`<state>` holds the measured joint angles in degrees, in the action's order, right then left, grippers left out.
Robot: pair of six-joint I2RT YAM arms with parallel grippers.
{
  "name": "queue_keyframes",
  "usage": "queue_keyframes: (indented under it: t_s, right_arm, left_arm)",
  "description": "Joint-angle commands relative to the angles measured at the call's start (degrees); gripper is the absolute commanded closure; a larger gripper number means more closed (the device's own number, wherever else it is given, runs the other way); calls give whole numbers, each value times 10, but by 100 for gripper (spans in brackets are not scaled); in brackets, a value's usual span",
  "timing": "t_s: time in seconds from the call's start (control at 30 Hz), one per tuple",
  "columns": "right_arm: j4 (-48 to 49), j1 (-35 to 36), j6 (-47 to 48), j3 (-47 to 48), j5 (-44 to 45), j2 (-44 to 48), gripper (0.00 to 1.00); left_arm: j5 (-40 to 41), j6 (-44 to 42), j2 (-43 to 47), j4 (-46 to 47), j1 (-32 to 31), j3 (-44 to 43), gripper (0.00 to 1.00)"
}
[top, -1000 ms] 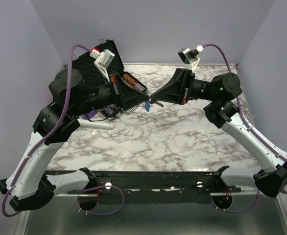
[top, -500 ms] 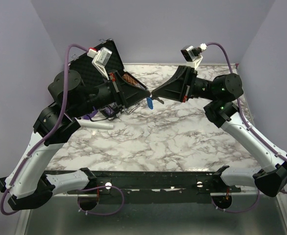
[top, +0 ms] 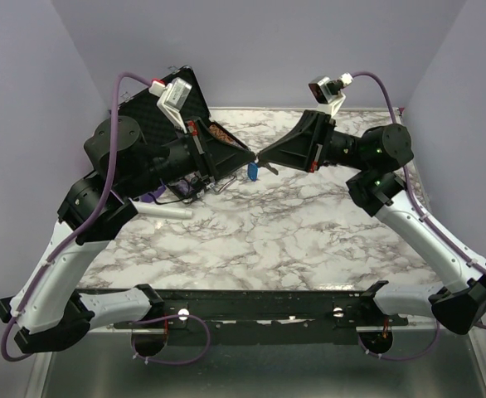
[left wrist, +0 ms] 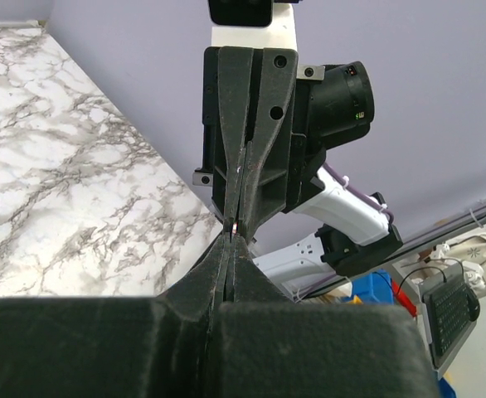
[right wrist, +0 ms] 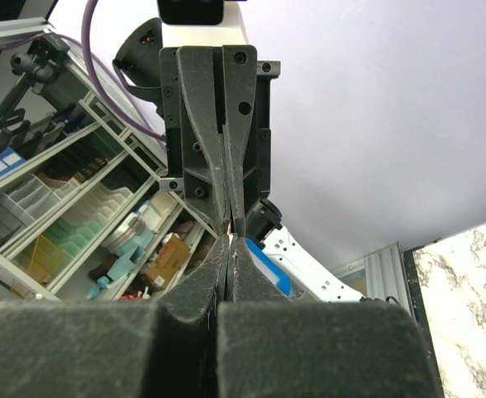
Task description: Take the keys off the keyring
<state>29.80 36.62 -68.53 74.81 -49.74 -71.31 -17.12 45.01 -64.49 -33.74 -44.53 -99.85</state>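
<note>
Both grippers meet tip to tip in the air above the back middle of the marble table (top: 309, 240). My left gripper (top: 250, 157) and my right gripper (top: 262, 157) are both shut, pinching thin metal of the keyring between them. The blue tag (top: 252, 172) hangs just under the meeting point, and a small silvery key (top: 269, 170) dangles beside it under the right tip. In the left wrist view my shut left gripper (left wrist: 235, 235) touches the right gripper (left wrist: 241, 217), with a glint of metal between. In the right wrist view the tag (right wrist: 269, 270) lies against my shut right gripper (right wrist: 230, 237). I cannot tell which part each gripper pinches.
An open black case (top: 177, 91) holding brown pieces (top: 223, 135) stands at the back left, behind the left arm. A white cylinder (top: 165, 212), a purple item (top: 151, 197) and black cables (top: 187, 189) lie on the table's left side.
Both gripper tips have stayed together and drifted slightly up. The blue tag has risen with them and hangs closer under the tips.
</note>
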Motion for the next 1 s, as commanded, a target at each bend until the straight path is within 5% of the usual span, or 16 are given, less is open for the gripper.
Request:
queue_keyframes:
  t_s: [0.0,0.3,0.77,0.97]
  right_arm:
    - [-2,6,15,11,-20,17,99]
    - [-16,6,27,-1,-16,28,99]
    - [-26,6,38,-7,-11,32,99]
    - [-30,6,40,-12,-6,35,99]
  left_arm:
    - [32,-16,-22,-30,-3,-11,96]
    - [39,-28,-27,-34,-3,-13,71]
    - [41,-41,-32,-39,-3,-28,68]
    - [47,-50,-24,-47,-3,-27,56]
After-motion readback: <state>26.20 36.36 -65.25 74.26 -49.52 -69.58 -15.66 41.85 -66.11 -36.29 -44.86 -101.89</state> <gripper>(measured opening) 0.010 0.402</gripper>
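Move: My two hands meet tip to tip high above the table, with the keyring pinched between them, about 1 cm ahead and 1 cm to the right of my left hand point, level with it. From the left hand, the blue tag hangs some 4 cm below, neither ahead nor to either side. The key hangs about 3 cm to the right and 3 cm below, level fore and aft. From my right hand the keyring is about 1 cm to the left, at the same height. I open my left fingers from shut to a bit under halfway, so their pinch on the keyring ends, while that hand hardly travels, easing not quite 1 cm forward and about as little down around the ring. My right hand keeps its shut grip on the ring and sinks only some half a centimetre. ##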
